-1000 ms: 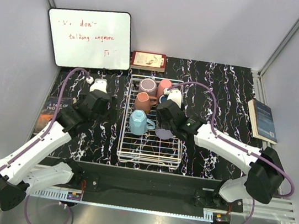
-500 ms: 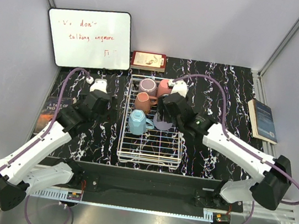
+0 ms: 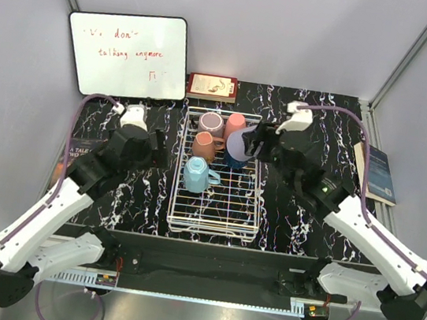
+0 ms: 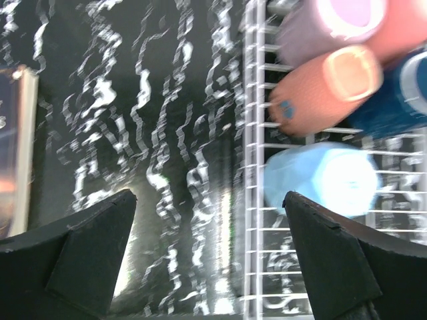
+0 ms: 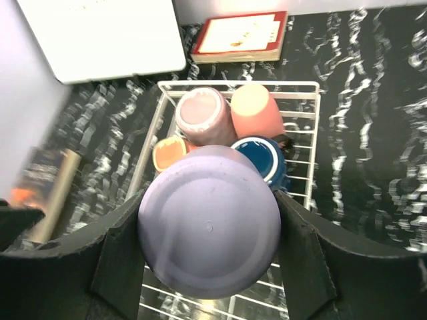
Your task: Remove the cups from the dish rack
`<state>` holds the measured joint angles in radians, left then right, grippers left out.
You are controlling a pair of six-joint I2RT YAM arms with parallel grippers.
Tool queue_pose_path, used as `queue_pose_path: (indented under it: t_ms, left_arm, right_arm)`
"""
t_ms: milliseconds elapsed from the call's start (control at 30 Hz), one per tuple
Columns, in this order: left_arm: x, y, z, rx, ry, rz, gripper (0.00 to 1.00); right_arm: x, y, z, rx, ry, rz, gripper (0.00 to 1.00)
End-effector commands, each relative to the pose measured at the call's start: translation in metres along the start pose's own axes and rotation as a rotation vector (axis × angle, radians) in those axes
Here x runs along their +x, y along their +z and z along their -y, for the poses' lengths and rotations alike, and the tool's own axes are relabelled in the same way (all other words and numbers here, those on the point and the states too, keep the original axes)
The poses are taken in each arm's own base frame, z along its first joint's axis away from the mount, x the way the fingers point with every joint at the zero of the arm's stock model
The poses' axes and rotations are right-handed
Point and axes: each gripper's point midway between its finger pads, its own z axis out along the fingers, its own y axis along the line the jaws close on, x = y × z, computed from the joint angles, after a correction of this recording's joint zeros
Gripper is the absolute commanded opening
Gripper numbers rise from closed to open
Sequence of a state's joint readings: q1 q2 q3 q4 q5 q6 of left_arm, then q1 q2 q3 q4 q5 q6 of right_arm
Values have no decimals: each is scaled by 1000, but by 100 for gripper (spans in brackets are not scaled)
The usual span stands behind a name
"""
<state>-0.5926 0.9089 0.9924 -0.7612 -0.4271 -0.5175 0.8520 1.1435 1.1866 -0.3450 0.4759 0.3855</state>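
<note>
The white wire dish rack (image 3: pixel 213 216) stands mid-table. In it are a mauve cup (image 3: pixel 210 121), a salmon pink cup (image 3: pixel 235 122), a terracotta cup (image 3: pixel 203 146), a light blue mug (image 3: pixel 195 174) and a dark blue cup (image 3: pixel 235 162). My right gripper (image 3: pixel 248 143) is shut on the lavender cup (image 5: pixel 209 230), held bottom-out above the rack's far right part, over the dark blue cup (image 5: pixel 263 157). My left gripper (image 4: pixel 208 200) is open and empty just left of the rack's left rim (image 4: pixel 250 167), near the light blue mug (image 4: pixel 320 179).
A whiteboard (image 3: pixel 129 54) leans at the back left. A red book (image 3: pixel 213 87) lies behind the rack, a blue book (image 3: pixel 375 172) at the right edge, and another book (image 3: pixel 67 157) at the left, partly under my left arm.
My right gripper has lifted the lavender cup from the rack's middle and carried it up and toward the far right. My left gripper has shifted slightly and stays open.
</note>
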Motion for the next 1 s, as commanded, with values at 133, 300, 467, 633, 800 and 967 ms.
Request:
queue_pose_path:
  t_ms: [133, 300, 467, 633, 800, 967]
  left_arm:
    - [-59, -46, 66, 432, -198, 248, 99]
    - [-64, -66, 96, 648, -246, 285, 99]
    - [-62, -77, 107, 771, -290, 320, 99]
    - [-73, -94, 112, 870, -345, 400, 99]
    - [-76, -99, 116, 910, -371, 416, 97]
    - [-78, -104, 124, 961, -372, 413, 92]
  right_arm:
    - [-22, 0, -45, -413, 365, 60, 0]
    - [-21, -11, -74, -621, 468, 31, 0]
    - [-30, -30, -90, -798, 544, 44, 0]
    - [-24, -34, -95, -884, 607, 24, 0]
    - [-11, -31, -97, -909, 646, -12, 0]
    - [-9, -31, -101, -938, 652, -32, 0]
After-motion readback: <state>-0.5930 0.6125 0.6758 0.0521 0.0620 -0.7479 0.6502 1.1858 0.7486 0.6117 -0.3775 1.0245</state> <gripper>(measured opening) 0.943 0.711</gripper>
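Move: The purple cup is in the right fingers, its middle about 3 cm ahead and 2 cm left of that hand. From the left hand it lies roughly 24 cm right, 6 ahead and 8 above. The right hand takes it towards the left gripper, some 26 cm left, 3 back and 9 below. From the right hand, the light-blue cup is about 13 cm left, 1 back and 22 below; the dark-blue cup is 7 ahead, 3 left and 22 below. Bring the left gripper up about 12 cm and right about 10 cm towards the purple cup, tilting its fingers up, turning clockwise and rolling its left side down, fingers still wide. Meanwhile keep the purple cup gripped in the right hand and, after a slight dip forward, carry it left about 8 cm and a little back over the rack, turning counter-clockwise and rolling its left side up. ##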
